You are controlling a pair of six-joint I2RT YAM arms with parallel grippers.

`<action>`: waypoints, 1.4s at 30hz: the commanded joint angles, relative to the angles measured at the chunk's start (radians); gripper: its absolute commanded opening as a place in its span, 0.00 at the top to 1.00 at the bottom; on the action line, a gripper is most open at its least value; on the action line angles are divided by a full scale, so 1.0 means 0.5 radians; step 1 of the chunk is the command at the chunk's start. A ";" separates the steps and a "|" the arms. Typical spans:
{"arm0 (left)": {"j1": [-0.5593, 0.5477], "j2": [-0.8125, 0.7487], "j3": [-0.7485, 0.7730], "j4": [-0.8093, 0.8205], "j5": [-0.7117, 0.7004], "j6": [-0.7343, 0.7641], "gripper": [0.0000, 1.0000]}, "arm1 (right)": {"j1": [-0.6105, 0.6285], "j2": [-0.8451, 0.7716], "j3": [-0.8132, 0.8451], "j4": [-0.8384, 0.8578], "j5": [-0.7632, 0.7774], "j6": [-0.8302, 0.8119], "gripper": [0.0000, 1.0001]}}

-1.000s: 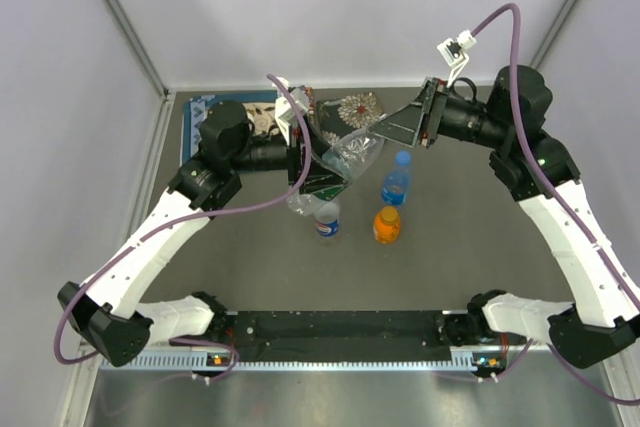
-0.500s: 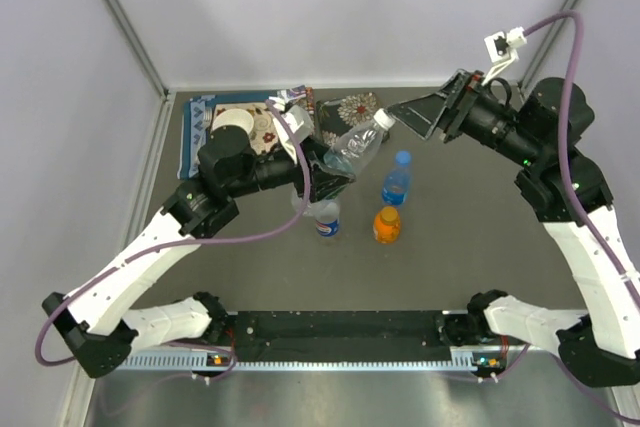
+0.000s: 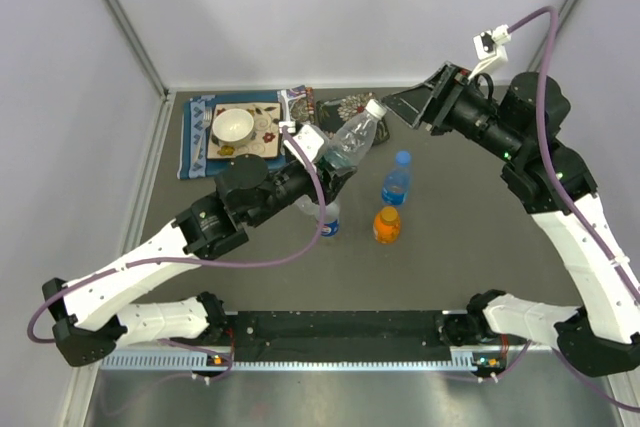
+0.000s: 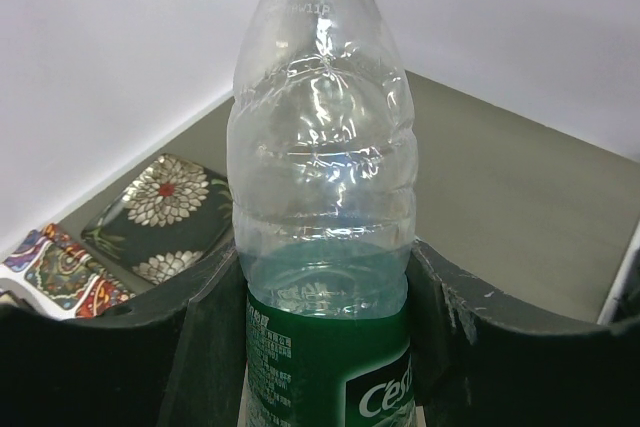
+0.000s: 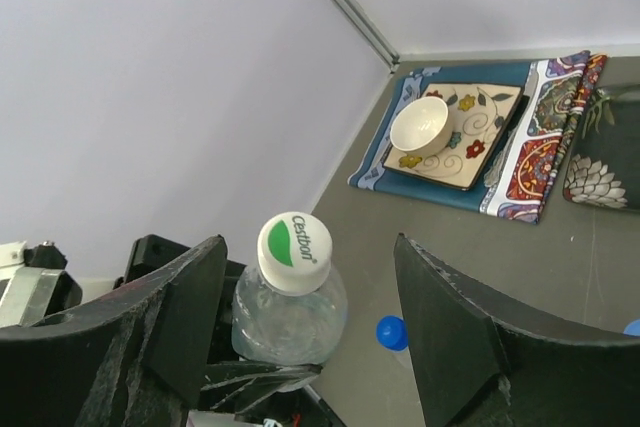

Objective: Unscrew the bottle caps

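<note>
My left gripper [image 4: 325, 352] is shut on the clear bottle with the green label [image 4: 322, 207], gripping it at the label's top edge. It holds that bottle [image 3: 350, 142] tilted above the table, with the white and green cap [image 3: 374, 107] toward the right arm. My right gripper [image 5: 308, 247] is open, and the cap [image 5: 294, 240] sits just beyond its fingertips. Three other bottles stand capped on the table: a blue-tinted one [image 3: 397, 179], a short orange one [image 3: 387, 224], and one with a blue-red label [image 3: 327, 218] partly under the left arm.
A patterned plate with a white bowl [image 3: 233, 127] sits on a blue placemat [image 3: 196, 137] at the back left. A dark floral mat [image 3: 354, 107] lies behind the held bottle. Grey walls close in the back and both sides.
The right gripper opened and came off the cap, then moved back toward it. The left arm turned while keeping the bottle almost in place, uncovering the plate and bowl.
</note>
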 commanded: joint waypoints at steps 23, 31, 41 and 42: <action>-0.052 0.029 -0.028 0.173 -0.156 0.058 0.64 | 0.103 0.146 0.033 0.100 0.014 0.000 0.73; -0.049 0.011 -0.007 0.155 0.555 0.018 0.54 | 0.103 0.121 0.005 0.106 -0.145 -0.150 1.00; 0.006 -0.060 0.067 0.094 1.126 -0.147 0.63 | 0.103 -0.011 -0.063 0.130 -0.535 -0.429 1.00; 0.045 -0.054 0.082 0.078 1.200 -0.166 0.63 | 0.103 -0.023 -0.069 0.140 -0.599 -0.454 1.00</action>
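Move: The white cap of the bottle held by the left hand lies just off the right fingertips, about 3 cm to that hand's left, 1 cm ahead and 2 cm below. Far below, some 35 cm, the blue bottle stands about 2 cm ahead and 3 cm to the right of the right hand, the orange bottle 7 cm back and 1 cm right. From the left hand the cap is roughly 5 cm ahead, 7 cm right and 8 cm up. The white cap is taken between the right fingers, which ease about 4 cm left, down and slightly forward onto it, then close and pinch it from both sides. The left hand keeps its grip on the bottle, nearly still. Then both hands draw back some 4 cm, rising slightly, the left turning about 15 degrees clockwise while the right swings slightly counter-clockwise and tips up. ##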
